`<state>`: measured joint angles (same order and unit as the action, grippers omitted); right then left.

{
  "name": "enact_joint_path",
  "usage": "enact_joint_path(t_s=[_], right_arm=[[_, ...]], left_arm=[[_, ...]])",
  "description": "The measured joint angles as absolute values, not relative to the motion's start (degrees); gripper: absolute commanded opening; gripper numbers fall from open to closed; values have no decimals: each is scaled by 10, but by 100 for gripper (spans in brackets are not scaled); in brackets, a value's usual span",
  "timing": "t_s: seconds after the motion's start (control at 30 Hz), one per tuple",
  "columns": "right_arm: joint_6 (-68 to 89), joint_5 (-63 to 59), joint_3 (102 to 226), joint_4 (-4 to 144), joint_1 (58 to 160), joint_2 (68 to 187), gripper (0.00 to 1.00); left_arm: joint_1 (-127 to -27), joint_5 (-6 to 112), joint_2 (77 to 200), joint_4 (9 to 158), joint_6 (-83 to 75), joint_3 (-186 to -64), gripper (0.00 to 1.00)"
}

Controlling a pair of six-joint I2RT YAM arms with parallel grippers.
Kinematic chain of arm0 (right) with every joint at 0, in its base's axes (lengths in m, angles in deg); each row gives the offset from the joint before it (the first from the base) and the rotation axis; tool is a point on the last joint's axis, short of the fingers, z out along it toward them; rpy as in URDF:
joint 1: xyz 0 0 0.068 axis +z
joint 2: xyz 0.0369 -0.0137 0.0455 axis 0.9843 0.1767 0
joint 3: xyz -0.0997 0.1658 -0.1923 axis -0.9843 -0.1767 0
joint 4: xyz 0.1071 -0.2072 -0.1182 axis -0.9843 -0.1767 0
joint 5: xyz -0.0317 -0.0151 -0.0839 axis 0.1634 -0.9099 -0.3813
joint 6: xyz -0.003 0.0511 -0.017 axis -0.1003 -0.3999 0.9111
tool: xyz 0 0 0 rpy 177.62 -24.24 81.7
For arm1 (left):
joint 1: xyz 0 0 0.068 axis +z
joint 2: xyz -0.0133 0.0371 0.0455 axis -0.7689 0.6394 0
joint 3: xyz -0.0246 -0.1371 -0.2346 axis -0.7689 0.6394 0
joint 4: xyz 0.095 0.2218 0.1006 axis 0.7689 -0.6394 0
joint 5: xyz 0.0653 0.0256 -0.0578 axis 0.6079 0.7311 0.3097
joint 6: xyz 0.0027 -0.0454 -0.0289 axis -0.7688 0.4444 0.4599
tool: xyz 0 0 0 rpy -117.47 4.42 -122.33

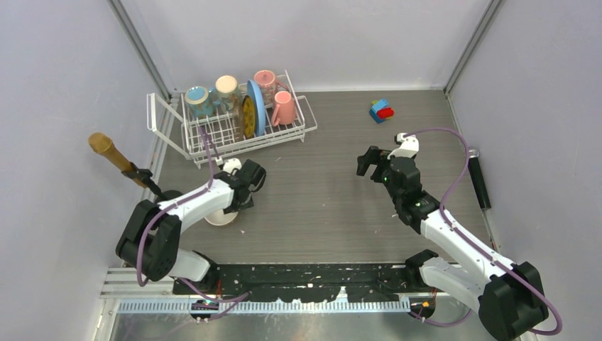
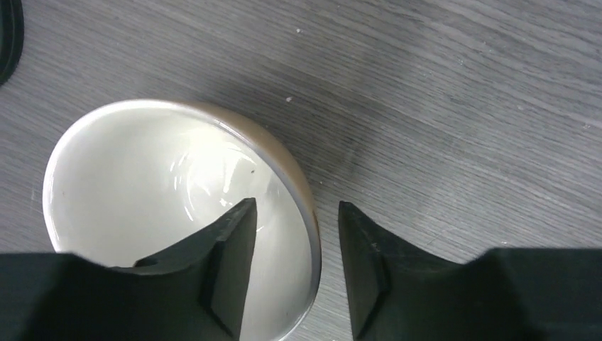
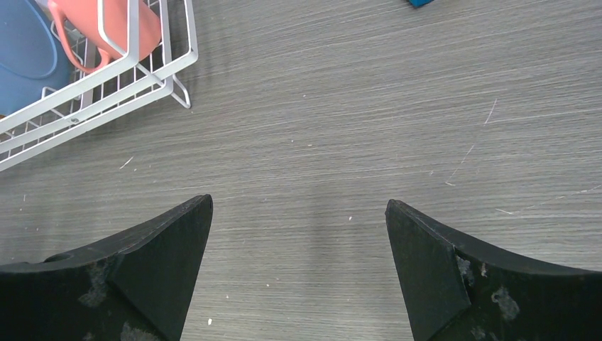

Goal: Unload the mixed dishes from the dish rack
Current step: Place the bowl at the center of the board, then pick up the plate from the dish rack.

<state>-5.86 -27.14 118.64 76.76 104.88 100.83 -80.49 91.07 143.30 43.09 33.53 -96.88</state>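
The white wire dish rack [image 1: 213, 145] stands at the back left. It holds a teal mug [image 1: 198, 99], a cream mug [image 1: 227, 89], a light-blue plate [image 1: 257, 106], a yellow patterned plate [image 1: 248, 116] and two pink mugs [image 1: 265, 84] [image 1: 284, 108]. A small cream bowl [image 2: 142, 185] sits upright on the table in front of the rack. My left gripper [image 2: 296, 206] is open astride its rim, one finger inside and one outside, with a gap on each side. My right gripper [image 3: 298, 201] hangs wide open over bare table at centre right, holding nothing.
Colourful toy blocks [image 1: 382, 110] lie at the back right. A black stand with a brown wooden cylinder on top stands on the table at the left, and a black bar [image 1: 479, 181] lies along the right edge. The rack's corner [image 3: 99, 99] shows in the right wrist view.
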Motion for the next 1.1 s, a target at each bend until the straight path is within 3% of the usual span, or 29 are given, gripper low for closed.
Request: enact_joint_path(t_s=[0.2,0.73,0.9,1.1], right_arm=[[-61,-269,1186,772,1049,1017,100],[-68,-260,1186,772,1049,1017,100],[-66,-247,1184,774,1049,1008,100],[-66,-245,1184,777,1049,1003,100]], left_arm=[[-805,908,1386,421,329,-969,98],[-783,868,1252,466,227,-1033,100],[-691,832,1284,504,201,-1108,100],[-624,774,1409,529,173,-1251,97]])
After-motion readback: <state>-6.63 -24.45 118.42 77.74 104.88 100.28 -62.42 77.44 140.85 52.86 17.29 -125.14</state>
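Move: Straddling the bowl's far right rim, the left fingers have its middle about 3 cm back, 4 cm left and 2 cm below them. The brown glass dish in the rack stands some 25 cm ahead, 1 cm right and 6 cm higher; the yellow plate is 3 cm to the right of it, and the blue plate about 27 cm ahead of the hand and 7 cm right. From the right hand the bowl lies about 43 cm left, 11 cm back and 16 cm below. Opening its part-open fingers the rest of the way, the left hand rises off the bowl's rim, almost straight up for the first 6 cm or so. It then swings forward while still climbing towards the dishes in the rack, ending about 20 cm higher and 15 cm farther out, the fingers tipped up some 30 degrees towards the front. ##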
